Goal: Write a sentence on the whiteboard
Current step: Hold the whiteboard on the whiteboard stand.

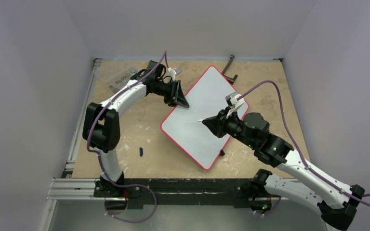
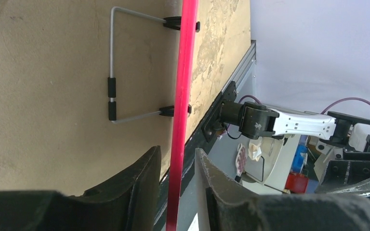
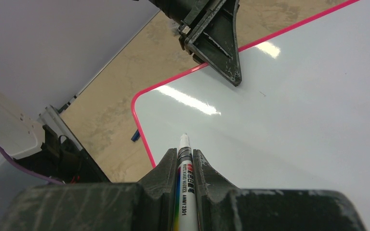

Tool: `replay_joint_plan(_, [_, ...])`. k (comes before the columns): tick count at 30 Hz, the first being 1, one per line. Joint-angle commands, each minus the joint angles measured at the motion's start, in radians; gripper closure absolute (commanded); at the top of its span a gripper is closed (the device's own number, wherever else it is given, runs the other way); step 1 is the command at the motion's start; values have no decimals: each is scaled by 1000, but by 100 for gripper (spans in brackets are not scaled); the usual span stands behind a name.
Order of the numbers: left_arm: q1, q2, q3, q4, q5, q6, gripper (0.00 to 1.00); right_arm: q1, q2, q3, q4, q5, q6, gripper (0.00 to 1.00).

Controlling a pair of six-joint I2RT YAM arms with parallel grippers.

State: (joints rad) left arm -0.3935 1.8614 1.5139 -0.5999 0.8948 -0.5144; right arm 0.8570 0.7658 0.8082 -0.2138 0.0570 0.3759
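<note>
The whiteboard (image 1: pixel 192 132) lies slanted across the table, white with a thin red rim. No sentence shows on its face (image 3: pixel 294 106). My left gripper (image 1: pixel 182 102) is at the board's far left edge. In the left wrist view the red rim (image 2: pixel 184 72) runs edge-on between that gripper's (image 2: pixel 177 150) fingers, with a narrow gap on each side, so it stands open. My right gripper (image 1: pixel 212 122) is shut on a white marker (image 3: pixel 185 183). The marker's bare tip (image 1: pixel 202 120) points at the board's middle, above the surface.
A blue marker cap (image 1: pixel 141 151) lies on the table left of the board. A clear plastic packet (image 1: pixel 123 77) sits at the far left corner, and a black bracket (image 1: pixel 229 68) at the back. A wire stand (image 2: pixel 112 91) is clipped under the board.
</note>
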Motion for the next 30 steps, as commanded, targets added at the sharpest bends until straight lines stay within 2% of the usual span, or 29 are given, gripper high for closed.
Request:
replay_joint_plan(1, [-8, 10, 8, 14, 34, -14, 70, -4, 5, 43, 45, -6, -15, 100])
replay_joint_plan(2, [-9, 10, 10, 13, 37, -14, 72, -4, 5, 42, 46, -6, -15, 100])
replay_joint_plan(5, [-14, 11, 17, 6, 35, -13, 97, -4, 6, 38, 49, -6, -15, 100])
replay_joint_plan(6, [-14, 8, 20, 1, 33, -10, 100, -4, 7, 36, 52, -6, -15, 100])
replay_joint_plan(15, [-22, -26, 44, -55, -29, 46, 100, -4, 21, 13, 119, -54, -49, 100])
replay_joint_plan(22, [-30, -47, 59, -72, -68, 79, 100, -4, 86, -28, 264, -226, -111, 100])
replay_joint_plan(30, [-30, -61, 69, -85, -92, 91, 100, -4, 210, -30, 355, -331, -177, 100])
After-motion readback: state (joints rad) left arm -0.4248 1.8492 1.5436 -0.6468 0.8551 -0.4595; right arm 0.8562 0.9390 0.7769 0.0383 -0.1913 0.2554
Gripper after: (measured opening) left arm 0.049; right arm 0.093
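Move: The whiteboard leans on its stand with its raised left edge between my left hand's open fingers; its middle is about 9 cm to this hand's right, 5 cm back and 8 cm below. From there the marker is roughly 8 cm right, 12 cm back and 8 cm higher, and a black stand clip 15 cm right, 17 cm back and 14 cm down. From my right hand, holding the marker, the board's middle is some 7 cm ahead, level sideways and 18 cm below. I shut my left fingers on the board's raised edge, pinching it front and back, and hold on there, shifting less than a centimetre. Then, with the marker still gripped, I swing my right hand about 5 cm left over the board towards its near left corner, rising a little before sinking again and turning roughly 15 degrees counter-clockwise. ##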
